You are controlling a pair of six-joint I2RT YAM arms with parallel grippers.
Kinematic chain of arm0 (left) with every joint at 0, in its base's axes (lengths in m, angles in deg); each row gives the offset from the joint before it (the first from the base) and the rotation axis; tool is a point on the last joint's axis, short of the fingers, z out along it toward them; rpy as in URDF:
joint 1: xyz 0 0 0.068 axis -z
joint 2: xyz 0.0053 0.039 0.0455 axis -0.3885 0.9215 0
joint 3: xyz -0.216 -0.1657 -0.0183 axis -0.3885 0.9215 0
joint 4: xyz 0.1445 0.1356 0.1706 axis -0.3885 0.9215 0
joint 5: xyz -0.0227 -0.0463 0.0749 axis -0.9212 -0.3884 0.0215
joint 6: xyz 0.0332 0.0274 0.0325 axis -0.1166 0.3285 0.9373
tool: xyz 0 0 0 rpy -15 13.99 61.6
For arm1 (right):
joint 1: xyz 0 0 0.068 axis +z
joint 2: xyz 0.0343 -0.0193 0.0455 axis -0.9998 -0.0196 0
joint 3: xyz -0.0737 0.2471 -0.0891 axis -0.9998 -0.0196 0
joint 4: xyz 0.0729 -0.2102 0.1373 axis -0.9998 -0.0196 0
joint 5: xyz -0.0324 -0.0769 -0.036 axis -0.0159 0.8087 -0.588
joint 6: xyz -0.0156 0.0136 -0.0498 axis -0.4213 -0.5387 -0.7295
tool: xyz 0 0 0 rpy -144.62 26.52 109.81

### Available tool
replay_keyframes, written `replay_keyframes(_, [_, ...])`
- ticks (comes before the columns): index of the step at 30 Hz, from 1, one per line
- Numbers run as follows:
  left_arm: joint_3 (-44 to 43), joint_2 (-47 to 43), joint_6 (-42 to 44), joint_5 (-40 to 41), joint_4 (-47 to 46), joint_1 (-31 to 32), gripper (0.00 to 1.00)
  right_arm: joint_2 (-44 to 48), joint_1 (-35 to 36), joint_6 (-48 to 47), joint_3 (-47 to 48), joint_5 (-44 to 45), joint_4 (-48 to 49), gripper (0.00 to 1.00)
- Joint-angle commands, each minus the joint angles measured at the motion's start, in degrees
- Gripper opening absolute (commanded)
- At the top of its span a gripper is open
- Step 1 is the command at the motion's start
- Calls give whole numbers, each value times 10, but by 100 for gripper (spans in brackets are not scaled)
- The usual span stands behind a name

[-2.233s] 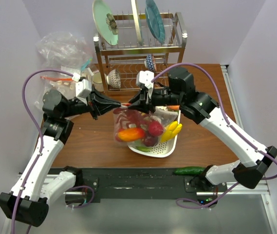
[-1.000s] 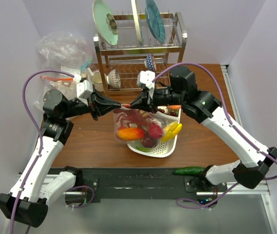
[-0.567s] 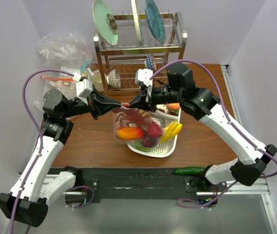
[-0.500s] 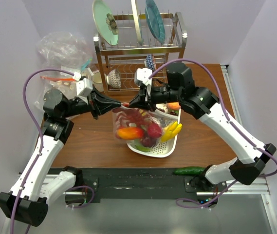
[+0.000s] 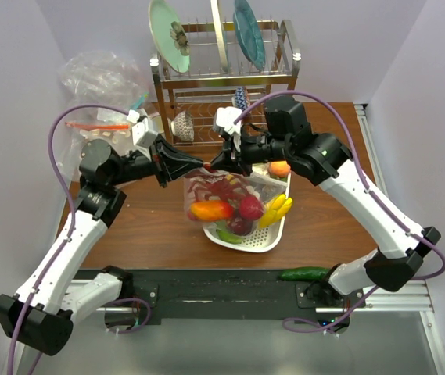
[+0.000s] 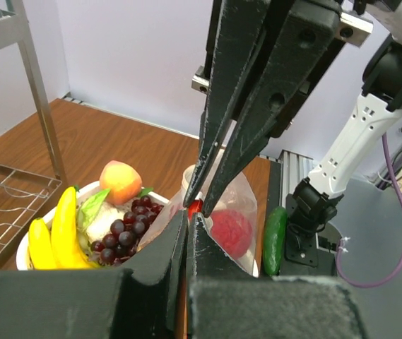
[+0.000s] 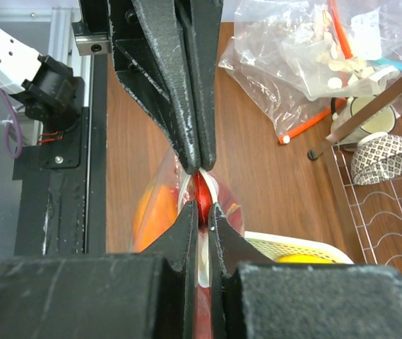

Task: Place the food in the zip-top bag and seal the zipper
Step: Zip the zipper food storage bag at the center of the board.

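The zip-top bag (image 5: 224,200) hangs in the air over the white tray (image 5: 249,242), with a red lobster, an orange pepper (image 5: 210,209) and a red fruit (image 5: 249,207) inside. My left gripper (image 5: 199,166) and right gripper (image 5: 213,164) meet tip to tip, both shut on the bag's mouth edge at the zipper (image 7: 188,192). A small red piece (image 7: 202,191) sits on that edge between the two sets of fingertips. In the left wrist view my left gripper (image 6: 188,216) pinches the bag (image 6: 239,201) just under the right fingers (image 6: 218,183). A peach (image 5: 279,169) lies in the tray.
Yellow bananas (image 5: 277,209), dark grapes (image 6: 119,233) and pale green cabbage stay in the tray. A green cucumber (image 5: 303,273) lies at the table's near edge. A metal dish rack (image 5: 226,86) stands at the back, with a bulky clear bag (image 5: 101,82) at the back left.
The left arm has kept its height and its wrist has swung right. The right wrist has shifted slightly toward the back. The bag has moved with them; the left grip on it is unchanged, while the right gripper has closed.
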Motion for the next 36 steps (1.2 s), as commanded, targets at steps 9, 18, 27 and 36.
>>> replay_keyframes(9, [-123, 8, -58, 60, -90, 24, 0, -12, 20, 0, 16, 68, -96, 0])
replay_keyframes(18, [-109, 29, -175, 56, -228, 26, 0, -50, 25, 0, 28, 53, -129, 0])
replay_keyframes(27, [-76, 33, -202, 68, -270, 38, 0, -75, 25, 15, 25, 43, -96, 0])
replay_keyframes(36, [-97, 27, -150, 70, -205, 39, 0, -6, 21, 54, -2, 72, -7, 0])
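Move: Both hands already pinch the bag's zipper near each other, fingertips nearly meeting: the pinched stretch is about 2 cm right of the left hand and 1 cm left of the right. The filled bag body hangs about 15 cm below them and 3 cm back, 7 cm right of the left hand. Some 33 cm under the left hand, the white tray's middle is 13 cm right and 6 cm ahead, with the peach 24 cm right and 18 cm ahead. Upward goes the left hand, about 7.5 cm, keeping its pinch on the zipper while its fingertips tilt up over 10 degrees. The right hand rises some 2 cm beside it, then drops quickly by about 7 cm, edging left beneath the left gripper, and comes back up slightly; its shut fingers come free of the zipper. ##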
